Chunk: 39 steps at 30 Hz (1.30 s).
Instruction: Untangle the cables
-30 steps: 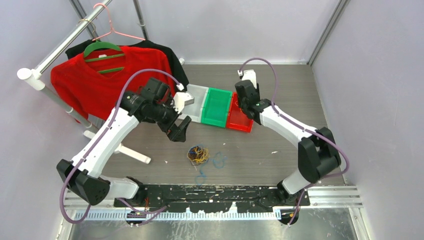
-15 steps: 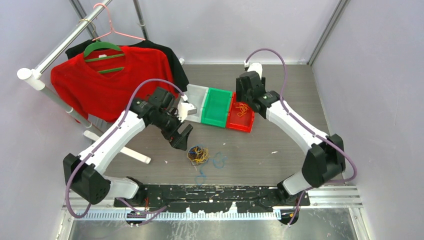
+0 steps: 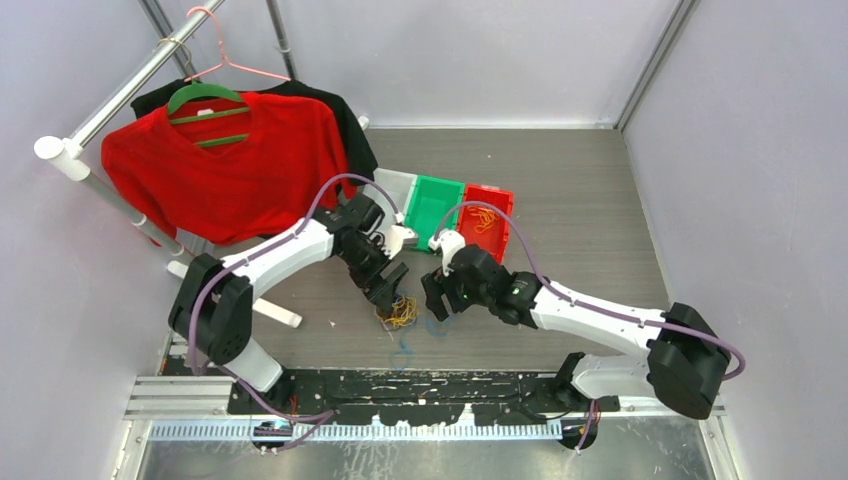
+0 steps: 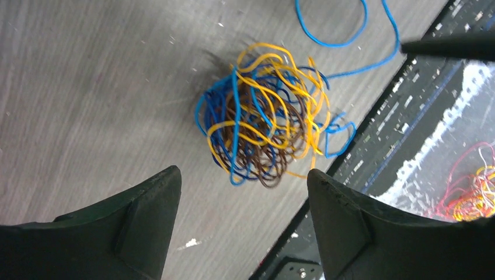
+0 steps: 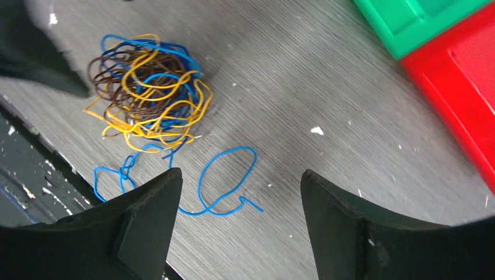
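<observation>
The cables are a fist-sized clump [image 3: 398, 313] of blue, yellow-orange and brown strands on the table, sharp in the left wrist view [image 4: 262, 131] and the right wrist view [image 5: 149, 93]. Loose blue strands [image 5: 225, 181] curl beside the clump, toward the table's near edge [image 3: 437, 325]. My left gripper [image 3: 395, 296] hangs open just above the clump, nothing between its fingers [image 4: 242, 175]. My right gripper [image 3: 433, 302] is open and empty too, just right of the clump, over the loose blue loop [image 5: 240, 174]. A few yellow-orange strands [image 3: 484, 218] lie in the red bin [image 3: 497, 245].
A clear bin [image 3: 393, 184], a green bin [image 3: 432, 205] and the red bin stand in a row behind the clump. A clothes rack [image 3: 110, 95] with a red shirt [image 3: 220, 160] stands at the back left. The black mounting rail [image 3: 420, 385] runs along the near edge.
My right arm swung from the red bin to beside the clump, opened, and left yellow strands in the bin. My left gripper came down from beside the clear bin to over the clump.
</observation>
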Each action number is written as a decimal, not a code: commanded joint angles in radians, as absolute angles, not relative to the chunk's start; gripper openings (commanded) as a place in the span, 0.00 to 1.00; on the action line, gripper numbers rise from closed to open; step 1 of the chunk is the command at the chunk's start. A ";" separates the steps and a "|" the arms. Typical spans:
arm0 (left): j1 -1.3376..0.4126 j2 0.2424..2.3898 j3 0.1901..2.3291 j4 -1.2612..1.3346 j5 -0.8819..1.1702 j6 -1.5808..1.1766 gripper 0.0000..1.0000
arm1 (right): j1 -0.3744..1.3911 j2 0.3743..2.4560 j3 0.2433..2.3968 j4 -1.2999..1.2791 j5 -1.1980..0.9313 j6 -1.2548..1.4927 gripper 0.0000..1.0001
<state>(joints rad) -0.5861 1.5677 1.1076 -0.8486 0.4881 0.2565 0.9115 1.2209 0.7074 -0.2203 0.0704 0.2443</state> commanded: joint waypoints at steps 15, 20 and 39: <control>-0.544 1.624 1.002 -0.524 0.438 0.118 0.34 | 0.937 1.316 0.652 0.069 -0.255 0.056 0.76; -0.520 1.557 0.996 -0.547 0.438 0.139 0.19 | 0.941 1.383 0.668 0.051 -0.179 0.070 0.61; -0.504 1.370 0.956 -0.645 0.366 0.189 0.01 | 0.879 1.170 0.801 -0.086 -0.051 0.168 0.01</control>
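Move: The cable tangle lies about 4 cm to the right of my left hand, a centimetre nearer my base and 5 cm below it. My right hand is bound for the loose blue loop, some 3 cm to its left, 3 cm back and 7 cm down. From that hand the tangle sits roughly 10 cm left and 1 cm back, the small blue snarl about 9 cm left and 8 cm back, and the green bin some 18 cm ahead and 3 cm left. I sink my left hand about 4 cm onto the left side of the tangle, easing forward, pinch a few strands, then raise it again while drawing it forward and left. My open right hand meanwhile slides left and back, turning some 20 degrees counter-clockwise, then drops to the table, shuts on the blue cable between snarl and loop, and lifts about 5 cm. ##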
